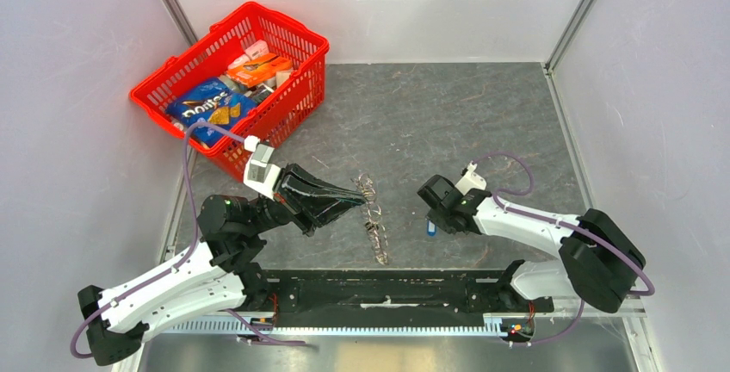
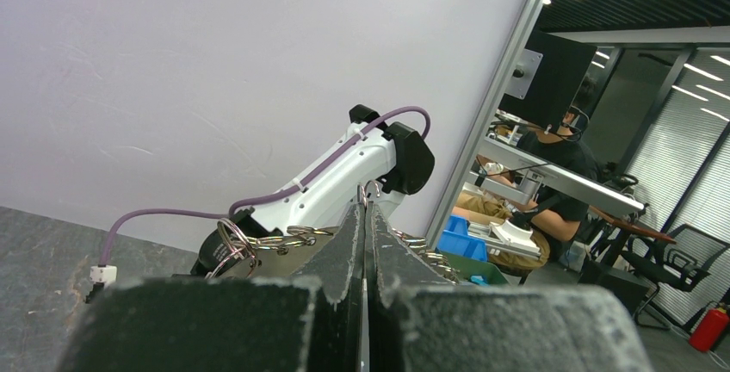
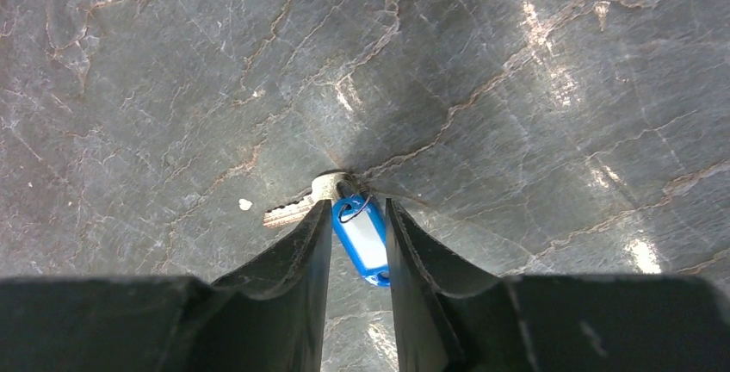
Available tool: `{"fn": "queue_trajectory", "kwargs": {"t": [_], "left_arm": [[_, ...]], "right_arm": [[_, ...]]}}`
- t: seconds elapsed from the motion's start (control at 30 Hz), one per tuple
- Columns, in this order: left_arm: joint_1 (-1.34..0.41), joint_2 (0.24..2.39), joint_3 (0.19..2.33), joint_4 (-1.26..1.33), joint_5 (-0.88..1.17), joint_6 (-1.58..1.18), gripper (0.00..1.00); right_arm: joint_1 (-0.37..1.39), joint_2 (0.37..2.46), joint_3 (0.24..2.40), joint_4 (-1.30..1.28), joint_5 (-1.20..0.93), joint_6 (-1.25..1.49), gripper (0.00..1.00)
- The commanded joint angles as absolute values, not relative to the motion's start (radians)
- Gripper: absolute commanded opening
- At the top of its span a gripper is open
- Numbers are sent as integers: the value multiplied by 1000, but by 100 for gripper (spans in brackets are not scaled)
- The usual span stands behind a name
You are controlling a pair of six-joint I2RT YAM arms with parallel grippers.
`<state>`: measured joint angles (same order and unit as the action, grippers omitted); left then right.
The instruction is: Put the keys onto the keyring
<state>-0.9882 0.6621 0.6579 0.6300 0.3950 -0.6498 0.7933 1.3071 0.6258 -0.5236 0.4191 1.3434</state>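
Observation:
My left gripper [image 1: 355, 200] is shut on a silvery keyring [image 2: 366, 189], pinching it at the fingertips [image 2: 353, 217]. A string of linked rings [image 1: 373, 217] hangs from it and trails onto the dark table; more rings [image 2: 258, 238] show either side of the jaws. A small silver key [image 3: 293, 210] with a blue tag [image 3: 363, 238] lies flat on the table. My right gripper [image 3: 357, 208] points down at a slant over it. Its fingers stand either side of the tag, narrowly apart. In the top view the blue tag [image 1: 430, 229] peeks out below the right gripper [image 1: 433, 215].
A red shopping basket [image 1: 288, 23] with snack packets stands at the back left, close behind the left arm. Grey walls enclose the table on the left, back and right. A black rail [image 1: 387, 290] runs along the near edge between the arm bases.

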Motion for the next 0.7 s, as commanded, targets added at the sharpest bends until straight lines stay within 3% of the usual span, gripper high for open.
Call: {"fn": "queue_trajectory", "kwargs": {"t": [0.0,0.23,0.37,0.67], "left_arm": [[-988,651,675,680,385,-614,2],[-987,647,672,677,385,-612,2],[-987,644,672,676,385,-610,2],[-988,638,670,674,387,-611,2]], "right_arm": [[784,1321,652,-501,458,1365,34],[782,1334,648,-479,446,1356,16],[782,1324,642,-463,448,1333,0],[782,1062,647,-468,491,1133,0]]}}
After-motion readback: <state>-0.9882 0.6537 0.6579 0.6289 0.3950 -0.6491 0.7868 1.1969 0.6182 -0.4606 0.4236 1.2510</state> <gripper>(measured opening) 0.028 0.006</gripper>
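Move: The blue tag with its key lies right under the right hand's open fingers: its ring end is between the tips, the tag's middle about 2 cm back and 1 cm below, the silver key about 3 cm left, level with the hand fore and aft, also 1 cm below. The keyring hangs from the left hand, some 16 cm left, 14 cm back and 33 cm above. From the left hand the tag is roughly 12 cm ahead, 17 cm right and 42 cm below. Closing first, almost in place just above the table, the right fingers go from part open to shut on the ring end of the blue tag. The right hand then lifts quickly, about 3 cm up, drifting some 1.5 cm forward and 1 cm left while the wrist tips the fingers forward by several degrees. The left hand keeps still, holding up the keyring. ##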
